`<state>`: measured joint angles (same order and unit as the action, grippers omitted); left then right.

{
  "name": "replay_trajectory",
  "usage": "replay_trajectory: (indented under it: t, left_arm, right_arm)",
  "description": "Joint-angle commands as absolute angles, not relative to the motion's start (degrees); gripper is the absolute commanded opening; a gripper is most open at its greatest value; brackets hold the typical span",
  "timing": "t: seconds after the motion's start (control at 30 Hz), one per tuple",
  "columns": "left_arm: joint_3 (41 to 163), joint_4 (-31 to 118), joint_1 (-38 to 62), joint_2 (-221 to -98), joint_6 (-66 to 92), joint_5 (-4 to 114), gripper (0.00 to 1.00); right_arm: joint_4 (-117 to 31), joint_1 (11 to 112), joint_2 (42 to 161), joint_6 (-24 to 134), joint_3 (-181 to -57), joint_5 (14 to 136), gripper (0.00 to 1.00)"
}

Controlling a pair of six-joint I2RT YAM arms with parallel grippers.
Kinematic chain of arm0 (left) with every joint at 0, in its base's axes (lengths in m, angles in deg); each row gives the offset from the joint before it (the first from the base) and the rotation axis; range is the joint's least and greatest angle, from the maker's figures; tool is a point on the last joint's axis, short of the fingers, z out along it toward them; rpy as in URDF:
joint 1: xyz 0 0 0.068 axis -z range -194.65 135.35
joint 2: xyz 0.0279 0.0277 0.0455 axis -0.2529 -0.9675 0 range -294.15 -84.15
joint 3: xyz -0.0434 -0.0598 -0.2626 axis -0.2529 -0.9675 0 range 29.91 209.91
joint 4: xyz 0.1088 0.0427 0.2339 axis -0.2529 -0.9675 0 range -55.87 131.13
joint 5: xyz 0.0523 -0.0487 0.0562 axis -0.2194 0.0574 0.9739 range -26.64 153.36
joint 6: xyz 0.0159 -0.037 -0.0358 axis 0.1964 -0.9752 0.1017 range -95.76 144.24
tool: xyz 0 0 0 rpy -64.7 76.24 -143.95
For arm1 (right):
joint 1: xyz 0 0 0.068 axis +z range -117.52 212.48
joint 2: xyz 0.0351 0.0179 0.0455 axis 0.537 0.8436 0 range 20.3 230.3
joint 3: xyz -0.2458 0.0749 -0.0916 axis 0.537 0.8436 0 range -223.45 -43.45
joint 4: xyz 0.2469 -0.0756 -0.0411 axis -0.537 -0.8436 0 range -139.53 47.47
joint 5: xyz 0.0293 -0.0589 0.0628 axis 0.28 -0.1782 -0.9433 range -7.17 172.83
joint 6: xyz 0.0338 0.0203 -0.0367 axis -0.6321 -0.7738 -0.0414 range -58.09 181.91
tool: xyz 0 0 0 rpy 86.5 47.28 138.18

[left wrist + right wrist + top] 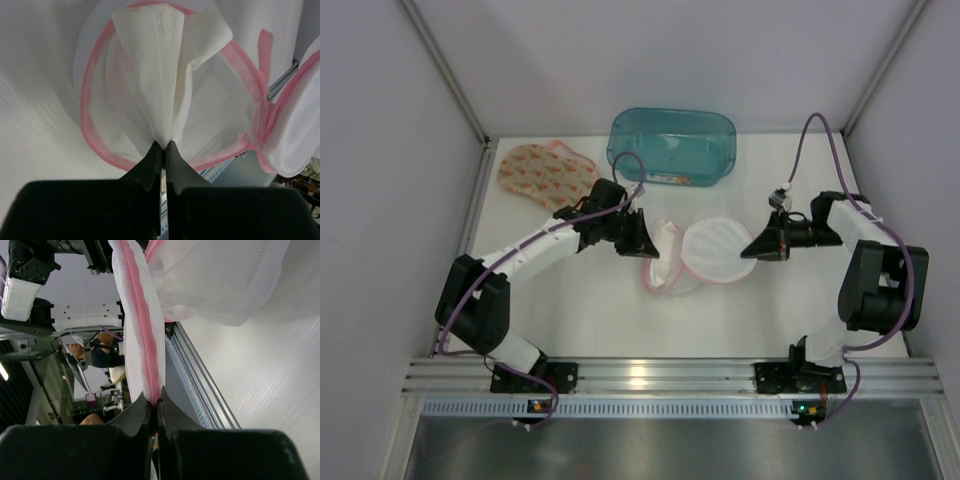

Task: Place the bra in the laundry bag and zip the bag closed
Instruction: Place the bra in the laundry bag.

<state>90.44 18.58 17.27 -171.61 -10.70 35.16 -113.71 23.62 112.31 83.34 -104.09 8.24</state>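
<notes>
The laundry bag (712, 250) is white mesh with pink trim, lifted off the table at mid-table between both arms. My left gripper (650, 243) is shut on the cream-white bra, inside the bag's pink rim (92, 100); in the left wrist view the gripper (164, 144) pinches the bra's point. My right gripper (748, 250) is shut on the bag's pink zipper edge (142, 325), which runs straight up from the gripper (155, 400). Another cloth item, peach with a small print and pink trim, lies flat at the back left, apart from both grippers.
A teal translucent bin (672, 145) stands at the back centre, just behind the bag. White walls close in the table on the left, right and back. An aluminium rail (660, 375) runs along the near edge by the arm bases.
</notes>
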Motion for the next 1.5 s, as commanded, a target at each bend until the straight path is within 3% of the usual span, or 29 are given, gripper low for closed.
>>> replay_trajectory:
  t: [0.0,0.37,0.5,0.6,0.77,0.9,1.1,1.3,1.47]
  left_arm:
    - [95.12,23.02,19.62,-174.58,-15.74,35.57,0.0]
    - [118.03,7.49,33.68,-198.39,-26.64,60.95,0.0]
    - [118.51,5.36,34.48,-202.88,-27.0,66.26,0.0]
    - [114.66,5.36,31.16,-198.43,-24.99,65.3,0.0]
    - [109.81,5.62,26.93,-185.86,-20.15,63.63,0.0]
    - [106.99,3.18,24.47,-173.92,-15.58,65.71,0.0]
    - [105.06,-0.44,25.16,-168.87,-13.72,68.28,0.0]
    - [109.53,0.08,30.42,-179.47,-15.74,69.25,0.0]
    - [120.23,-0.09,34.29,-196.08,-18.11,66.36,0.0]
  right_arm:
    - [-114.16,24.3,112.32,84.94,-104.53,5.93,0.0]
    - [-116.97,24.66,110.48,87.22,-105.24,1.63,0.0]
    - [-120.74,23.08,109.51,90.2,-106.72,-0.31,0.0]
    - [-128.29,21.59,110.56,96.09,-109.62,0.39,0.0]
    - [-128.31,22.54,113.29,98.21,-110.86,-1.01,0.0]
    - [-128.22,28.94,115.48,98.65,-113.93,-3.74,0.0]
    - [-128.22,35.47,122.42,98.74,-120.53,-3.74,0.0]
    - [-126.3,29.34,122.61,97.96,-117.2,2.58,0.0]
    - [-105.66,25.45,117.34,79.24,-106.57,16.72,0.0]
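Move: The white bra already dangles from the left fingers towards the pink-rimmed mouth of the laundry bag, whose middle lies about 5 cm right, 1 cm back and 8 cm below that hand. The bag's zipped flap stands some 15 cm to the left hand's right, level fore and aft; the teal basket about 24 cm ahead and 4 cm right, low. From the right hand, the mouth lies about 18 cm left, 1 cm back and 12 cm lower. With its fingers kept shut on the bra, the left hand pushes right and then down, about 10 cm each way, into the bag's mouth, then swings back left and well up, to some 7 cm above its start, before plunging down and right towards the mouth again, fingers ending about 25 degrees steeper. The right hand keeps its pinch on the zipped edge, rising about 3 cm and drawing some 5 cm left with a slight tilt as the left hand comes up, then sinking and easing back right. ##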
